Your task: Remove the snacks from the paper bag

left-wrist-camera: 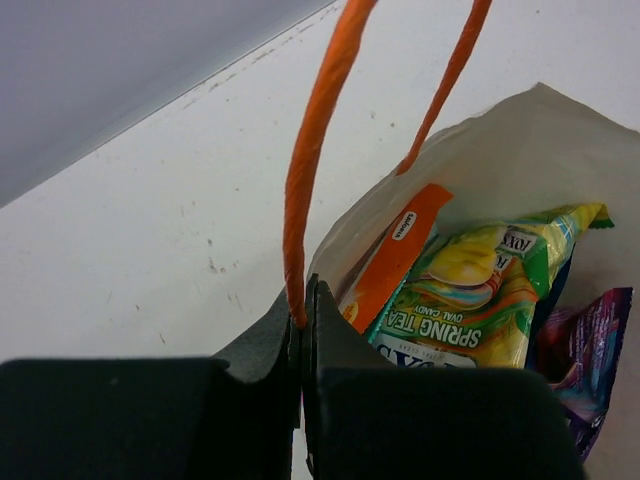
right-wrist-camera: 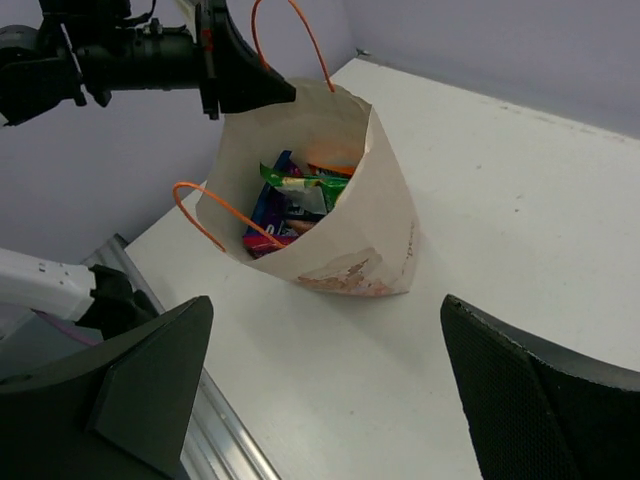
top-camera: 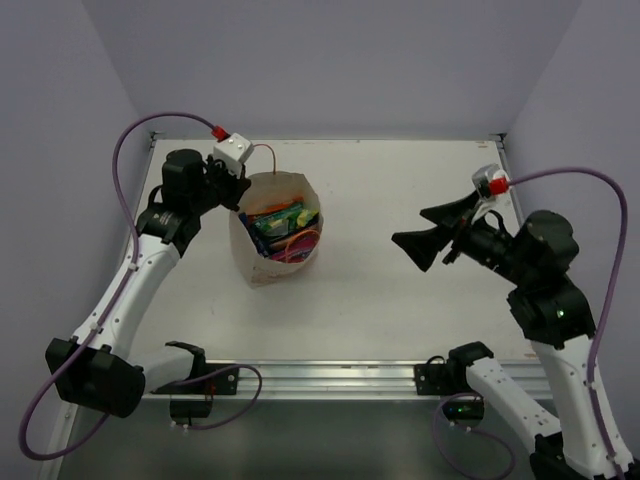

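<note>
The beige paper bag (top-camera: 268, 262) stands upright and open at the table's left middle. Snacks (top-camera: 279, 221) lie inside: a green-yellow packet (left-wrist-camera: 480, 290), an orange one (left-wrist-camera: 395, 250) and a purple one (left-wrist-camera: 590, 340); the rest are hidden below. My left gripper (top-camera: 240, 190) is at the bag's far-left rim, shut on the base of one orange loop handle (left-wrist-camera: 320, 130), as the left wrist view (left-wrist-camera: 303, 300) shows. The other handle (right-wrist-camera: 215, 205) hangs loose at the near rim. My right gripper (top-camera: 425, 232) is open and empty, well to the right of the bag (right-wrist-camera: 370, 230), pointing at it.
The white table (top-camera: 400, 180) is bounded by lilac walls at the back and both sides. An aluminium rail (top-camera: 320, 378) runs along the near edge between the arm bases. The left arm (right-wrist-camera: 130, 55) reaches to the bag from its left side.
</note>
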`<state>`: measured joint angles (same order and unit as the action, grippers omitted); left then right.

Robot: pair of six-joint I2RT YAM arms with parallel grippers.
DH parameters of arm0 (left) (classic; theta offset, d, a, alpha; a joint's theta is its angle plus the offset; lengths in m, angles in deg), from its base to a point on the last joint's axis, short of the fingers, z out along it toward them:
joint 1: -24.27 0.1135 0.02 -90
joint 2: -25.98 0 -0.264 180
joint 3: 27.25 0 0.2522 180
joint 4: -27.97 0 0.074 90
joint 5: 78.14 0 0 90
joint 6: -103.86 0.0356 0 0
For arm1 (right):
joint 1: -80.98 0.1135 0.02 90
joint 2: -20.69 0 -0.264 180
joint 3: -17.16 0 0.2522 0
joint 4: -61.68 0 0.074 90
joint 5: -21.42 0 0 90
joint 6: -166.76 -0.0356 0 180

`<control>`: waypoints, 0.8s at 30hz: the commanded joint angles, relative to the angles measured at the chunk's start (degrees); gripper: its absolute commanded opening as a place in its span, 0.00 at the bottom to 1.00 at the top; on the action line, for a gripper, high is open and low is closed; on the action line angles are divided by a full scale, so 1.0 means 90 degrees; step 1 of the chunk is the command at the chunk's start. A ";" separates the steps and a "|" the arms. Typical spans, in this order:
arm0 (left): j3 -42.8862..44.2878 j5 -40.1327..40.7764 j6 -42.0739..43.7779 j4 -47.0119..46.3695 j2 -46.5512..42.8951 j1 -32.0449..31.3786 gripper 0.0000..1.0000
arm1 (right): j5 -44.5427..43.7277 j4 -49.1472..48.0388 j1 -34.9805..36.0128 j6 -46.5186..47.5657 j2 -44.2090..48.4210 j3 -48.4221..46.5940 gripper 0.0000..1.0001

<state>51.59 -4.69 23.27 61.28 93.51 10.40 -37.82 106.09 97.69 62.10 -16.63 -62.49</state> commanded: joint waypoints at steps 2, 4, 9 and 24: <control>0.0650 0.0326 0.0312 -0.0786 -0.0081 0.0066 0.00 | 0.0450 -0.0766 0.0552 -0.0257 -0.0958 -0.0511 0.99; 0.0699 0.0384 0.0351 -0.0795 -0.0081 0.0066 0.00 | -0.0007 -0.0945 0.0954 -0.0140 -0.1301 -0.0812 0.99; 0.0573 0.0541 0.0400 -0.0737 -0.0246 0.0057 0.00 | -0.0867 -0.0750 0.2204 0.0435 -0.3046 -0.1867 0.99; -0.0686 0.0737 0.0682 -0.0999 -0.1730 0.0057 0.00 | -0.0956 -0.0623 0.3856 0.5191 -0.5511 -0.3031 0.99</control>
<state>46.14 2.67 26.33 62.75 82.12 10.40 -46.60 101.63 132.01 95.68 -65.81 -87.56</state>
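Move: The snacks in the open bag, with the yellow-green packet on top, lie about 24 cm to the right hand's left, some 15 cm ahead and 20 cm below it. The left gripper, shut on the bag's rim by a handle, is roughly 33 cm left of the right hand, 18 cm ahead and 12 cm lower. From the left hand, the snacks lie about 10 cm right, 3 cm back and 10 cm down. Leftward and fast, the right hand sweeps about 23 cm to the bag's mouth, easing forward some 7 cm and sinking in the second half, its fingers still wide open. Its wrist swings counter-clockwise and tips the fingers down towards the snacks. The left hand keeps its pinch on the rim, edges forward and up, then draws back and left by a few centimetres. ##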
